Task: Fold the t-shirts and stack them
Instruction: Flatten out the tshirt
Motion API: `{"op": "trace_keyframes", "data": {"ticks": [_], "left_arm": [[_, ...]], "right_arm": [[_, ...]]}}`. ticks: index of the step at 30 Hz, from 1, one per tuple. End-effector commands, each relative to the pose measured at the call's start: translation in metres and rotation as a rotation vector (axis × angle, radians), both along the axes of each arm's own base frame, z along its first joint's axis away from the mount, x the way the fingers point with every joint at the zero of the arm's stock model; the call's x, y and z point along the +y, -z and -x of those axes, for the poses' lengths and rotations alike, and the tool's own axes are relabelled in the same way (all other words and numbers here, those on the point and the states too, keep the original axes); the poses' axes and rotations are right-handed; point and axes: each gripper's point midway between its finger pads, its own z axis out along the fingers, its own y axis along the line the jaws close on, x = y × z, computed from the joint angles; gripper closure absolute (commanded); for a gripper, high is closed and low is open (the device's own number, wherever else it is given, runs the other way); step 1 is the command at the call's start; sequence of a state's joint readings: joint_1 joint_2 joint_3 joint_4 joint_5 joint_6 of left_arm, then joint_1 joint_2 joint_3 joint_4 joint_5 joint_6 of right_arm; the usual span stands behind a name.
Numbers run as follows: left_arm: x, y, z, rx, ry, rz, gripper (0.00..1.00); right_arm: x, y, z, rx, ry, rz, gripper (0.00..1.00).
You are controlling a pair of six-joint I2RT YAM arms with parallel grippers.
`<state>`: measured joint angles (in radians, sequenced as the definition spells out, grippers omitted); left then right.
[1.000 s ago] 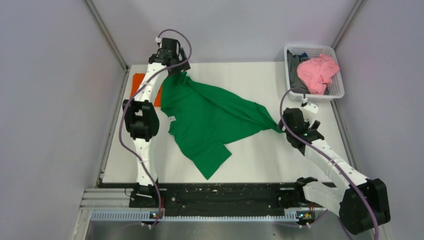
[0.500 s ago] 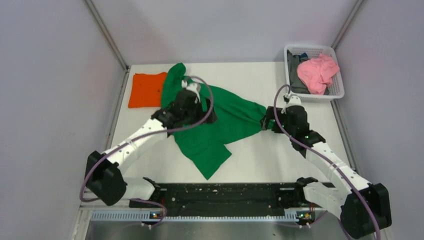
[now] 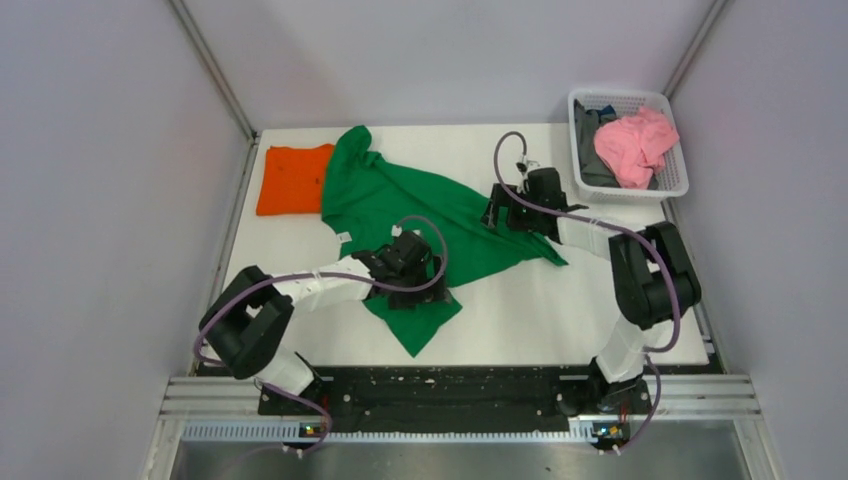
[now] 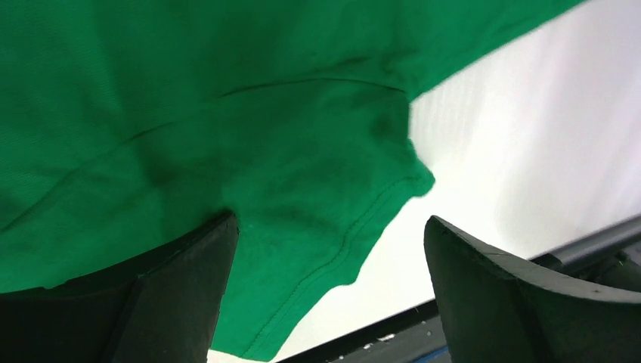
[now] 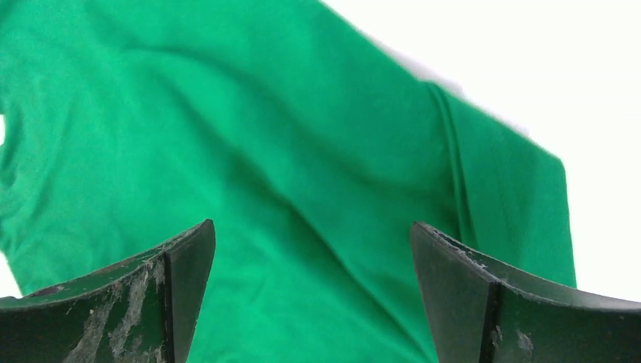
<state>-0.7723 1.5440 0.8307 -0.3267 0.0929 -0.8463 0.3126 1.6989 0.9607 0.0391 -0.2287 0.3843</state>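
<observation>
The large green t-shirt [image 3: 420, 215] lies spread and crumpled across the middle of the white table [image 3: 560, 300]. The orange t-shirt [image 3: 293, 180] lies folded flat at the far left, beside the green one's collar end. My left gripper [image 3: 418, 290] hovers open over the green shirt's near sleeve. In the left wrist view the sleeve hem [image 4: 355, 234] shows between the spread jaws of the left gripper [image 4: 331, 221]. My right gripper [image 3: 503, 212] stands open over the shirt's right part. In the right wrist view only green cloth [image 5: 264, 136] lies under the empty right gripper [image 5: 311, 227].
A white basket [image 3: 680, 185] at the far right corner holds a pink cloth [image 3: 635, 145] and darker garments. A black rail [image 3: 450, 385] runs along the near table edge. Grey walls close in on the left, the right and the back.
My left arm swung from the far left corner down to the shirt's near sleeve. My right gripper left the shirt's right tip and moved farther back and left over the cloth.
</observation>
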Motion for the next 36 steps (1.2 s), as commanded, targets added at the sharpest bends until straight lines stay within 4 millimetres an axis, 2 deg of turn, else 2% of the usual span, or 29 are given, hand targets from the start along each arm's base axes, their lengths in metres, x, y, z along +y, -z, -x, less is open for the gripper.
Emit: {"op": "trace_keyframes", "data": {"ticks": [1, 3, 5, 9, 13, 15, 18, 21, 24, 27, 30, 33, 36], "left_arm": [[0.073, 0.028, 0.014, 0.007, -0.159, -0.271, 0.01], [0.097, 0.028, 0.019, 0.001, -0.203, -0.326, 0.01], [0.117, 0.028, 0.023, 0.006, -0.247, -0.351, 0.01], [0.132, 0.035, 0.02, 0.064, -0.303, -0.264, 0.01], [0.143, 0.037, 0.008, 0.072, -0.333, -0.278, 0.01], [0.14, 0.034, -0.004, 0.054, -0.32, -0.271, 0.01], [0.128, 0.028, -0.031, 0.023, -0.286, -0.26, 0.01], [0.114, 0.022, -0.064, 0.001, -0.249, -0.246, 0.01], [0.103, 0.007, -0.097, -0.033, -0.247, -0.229, 0.01], [0.099, -0.024, -0.112, -0.099, -0.264, -0.202, 0.02], [0.11, -0.049, -0.1, -0.149, -0.31, -0.192, 0.01], [0.145, -0.061, -0.068, -0.165, -0.409, -0.256, 0.01], [0.177, -0.058, -0.028, -0.155, -0.497, -0.31, 0.01]], "right_arm": [[-0.01, 0.012, -0.03, -0.001, 0.059, 0.051, 0.02], [-0.018, 0.028, -0.03, 0.042, 0.103, 0.051, 0.03], [-0.036, 0.04, -0.033, 0.084, 0.186, 0.049, 0.03], [-0.08, 0.044, -0.037, 0.125, 0.337, 0.001, 0.06], [-0.124, 0.042, -0.031, 0.14, 0.466, -0.014, 0.06], [-0.137, 0.046, -0.023, 0.15, 0.504, -0.037, 0.06], [-0.139, 0.05, -0.018, 0.15, 0.507, -0.038, 0.06], [-0.141, 0.048, -0.021, 0.145, 0.508, -0.03, 0.06], [-0.143, 0.035, -0.016, 0.161, 0.503, -0.009, 0.06], [-0.147, -0.001, -0.009, 0.066, 0.495, 0.008, 0.06], [-0.161, -0.04, 0.011, -0.013, 0.54, 0.055, 0.01], [-0.174, -0.066, 0.039, -0.076, 0.61, 0.075, 0.01], [-0.178, -0.066, 0.071, -0.102, 0.654, 0.054, 0.01]]}}
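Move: The green t-shirt's rumpled near sleeve lies just under the left hand, its middle about 5 cm back, 2 cm left and 1 cm down; the folded orange t-shirt is some 26 cm ahead and 27 cm left. From the right hand, the green t-shirt's hem end is roughly 4 cm back, 8 cm right and 3 cm below, and the white basket about 16 cm ahead and 27 cm right. Open fingertips spread the cloth, left hand 11 cm left then forward, right hand 12 cm right; both lift. ##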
